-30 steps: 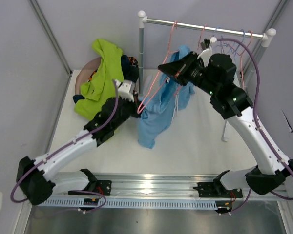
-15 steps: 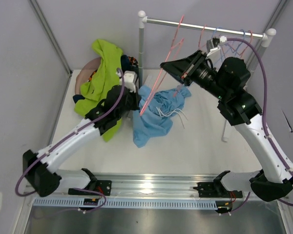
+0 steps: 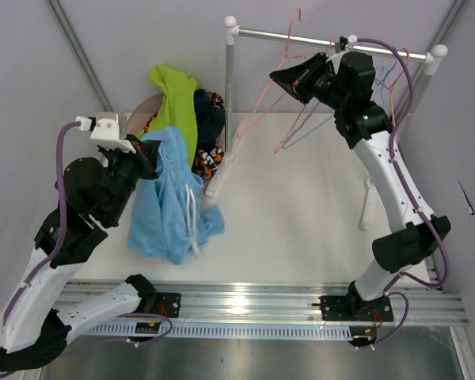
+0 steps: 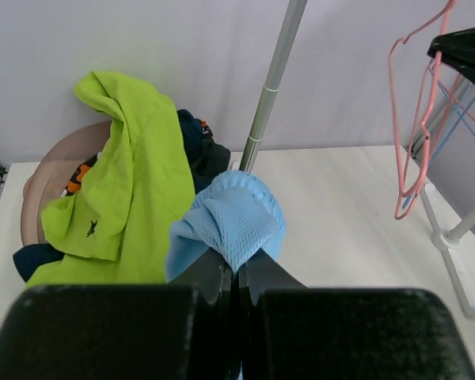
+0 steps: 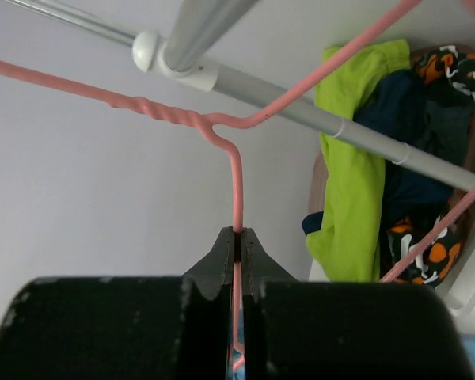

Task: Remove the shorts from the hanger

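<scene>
The light blue shorts (image 3: pixel 170 206) hang free of the hanger from my left gripper (image 3: pixel 148 150), which is lifted over the table's left side. In the left wrist view the jaws (image 4: pixel 237 269) are shut on a bunched fold of the blue mesh fabric (image 4: pixel 233 210). My right gripper (image 3: pixel 289 79) is up by the rack rail, shut on the thin pink wire hanger (image 3: pixel 253 120). The right wrist view shows that wire (image 5: pixel 236 190) pinched between its fingertips (image 5: pixel 237 235), with no garment on the hanger.
Lime green shorts (image 3: pixel 174 103), dark navy shorts (image 3: pixel 210 111) and orange-black-white patterned shorts (image 3: pixel 210 162) lie heaped on a brown basket (image 3: pixel 142 115) at the back left. The rack's pole (image 3: pixel 229 87) and top rail (image 3: pixel 332 41) stand behind, with more wire hangers (image 3: pixel 388 75).
My left gripper pulled the light blue shorts off the pink hanger and carried them left and up. My right gripper moved the bare hanger toward the rail.
</scene>
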{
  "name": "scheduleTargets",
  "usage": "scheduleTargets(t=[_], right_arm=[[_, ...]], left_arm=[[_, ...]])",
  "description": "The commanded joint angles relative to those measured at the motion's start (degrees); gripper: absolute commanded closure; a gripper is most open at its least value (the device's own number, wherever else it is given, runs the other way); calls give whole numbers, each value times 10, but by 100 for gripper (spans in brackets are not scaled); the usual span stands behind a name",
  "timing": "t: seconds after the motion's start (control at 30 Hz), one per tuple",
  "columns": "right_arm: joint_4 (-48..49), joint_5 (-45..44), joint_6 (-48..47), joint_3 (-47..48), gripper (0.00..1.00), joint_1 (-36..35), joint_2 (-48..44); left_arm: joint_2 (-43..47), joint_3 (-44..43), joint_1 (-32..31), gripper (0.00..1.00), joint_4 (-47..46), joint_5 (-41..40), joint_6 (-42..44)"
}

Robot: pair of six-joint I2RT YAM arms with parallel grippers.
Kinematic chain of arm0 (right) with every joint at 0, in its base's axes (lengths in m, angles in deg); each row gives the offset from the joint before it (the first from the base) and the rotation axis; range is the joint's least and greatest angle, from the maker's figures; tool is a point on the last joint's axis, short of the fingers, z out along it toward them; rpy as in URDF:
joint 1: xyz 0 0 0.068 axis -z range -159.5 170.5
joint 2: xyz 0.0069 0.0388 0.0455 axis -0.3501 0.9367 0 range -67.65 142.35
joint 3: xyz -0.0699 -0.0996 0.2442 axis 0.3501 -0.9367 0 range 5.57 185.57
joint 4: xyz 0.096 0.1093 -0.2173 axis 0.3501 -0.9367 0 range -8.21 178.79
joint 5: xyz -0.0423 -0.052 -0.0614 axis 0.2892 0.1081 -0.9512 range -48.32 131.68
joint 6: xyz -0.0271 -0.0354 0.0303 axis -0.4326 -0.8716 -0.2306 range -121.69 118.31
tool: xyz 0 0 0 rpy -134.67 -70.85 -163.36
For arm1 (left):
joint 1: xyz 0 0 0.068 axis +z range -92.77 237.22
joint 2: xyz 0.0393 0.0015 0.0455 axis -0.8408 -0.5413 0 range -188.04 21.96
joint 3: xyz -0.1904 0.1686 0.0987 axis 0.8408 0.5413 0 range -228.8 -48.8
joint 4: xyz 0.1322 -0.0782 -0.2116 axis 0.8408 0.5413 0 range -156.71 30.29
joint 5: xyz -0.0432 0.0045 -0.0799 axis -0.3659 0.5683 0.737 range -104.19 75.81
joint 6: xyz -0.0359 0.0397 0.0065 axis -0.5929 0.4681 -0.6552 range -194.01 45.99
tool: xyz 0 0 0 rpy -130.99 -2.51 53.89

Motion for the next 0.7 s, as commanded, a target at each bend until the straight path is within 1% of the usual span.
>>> scheduleTargets(t=[0.0,0.1,0.17,0.23,0.3,0.37,0.4,0.47,0.5,0.57,0.67], right_arm=[[21,22,-7,56,100,13,27],[6,29,-5,89,100,21,59],[0,33,-9,97,100,21,64],[0,30,-10,81,100,20,52],[12,29,-9,37,100,20,27],[15,23,-7,5,100,20,7],[17,21,-9,-27,100,19,-3],[7,3,-14,-50,100,16,-31],[0,-3,-21,-70,100,16,-41],[-1,-17,-24,-88,100,16,-60],[2,-17,-24,-113,100,17,-71]], left_arm=[[-2,-17,4,100,20,-17,24],[-1,-17,3,100,19,-27,32],[-4,-26,3,100,17,-38,44],[-17,-41,5,100,14,-49,63],[-38,-67,9,100,7,-62,81],[-59,-121,15,100,6,-68,96],[-71,-136,20,100,7,-71,107],[-110,-203,37,100,11,-70,124],[-124,-219,56,100,14,-66,128],[-162,-287,77,100,26,-42,126],[-211,-366,109,100,40,-36,125]])
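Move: The basket heaped with shorts stands about 35 cm ahead of the left hand, nearly straight out and some 38 cm below it. The lime shorts drape over it at much the same spot, a little higher; the foot of the rack's left upright is 15 cm to the right of the basket, level with it. From the right hand, the spot on the rail for the hanger is about 8 cm above, 5 cm ahead and 4 cm right; the upright's top is 10 cm left, 5 cm ahead. Keeping the light blue shorts pinched, the left hand dips about 2 cm, then climbs some 10 cm while easing forward and a little left, turning counter-clockwise. The right hand, still holding the pink hanger, reaches about 3 cm forward over the rail, then draws back while lowering the hook some 6 cm onto it, fingers staying shut. ##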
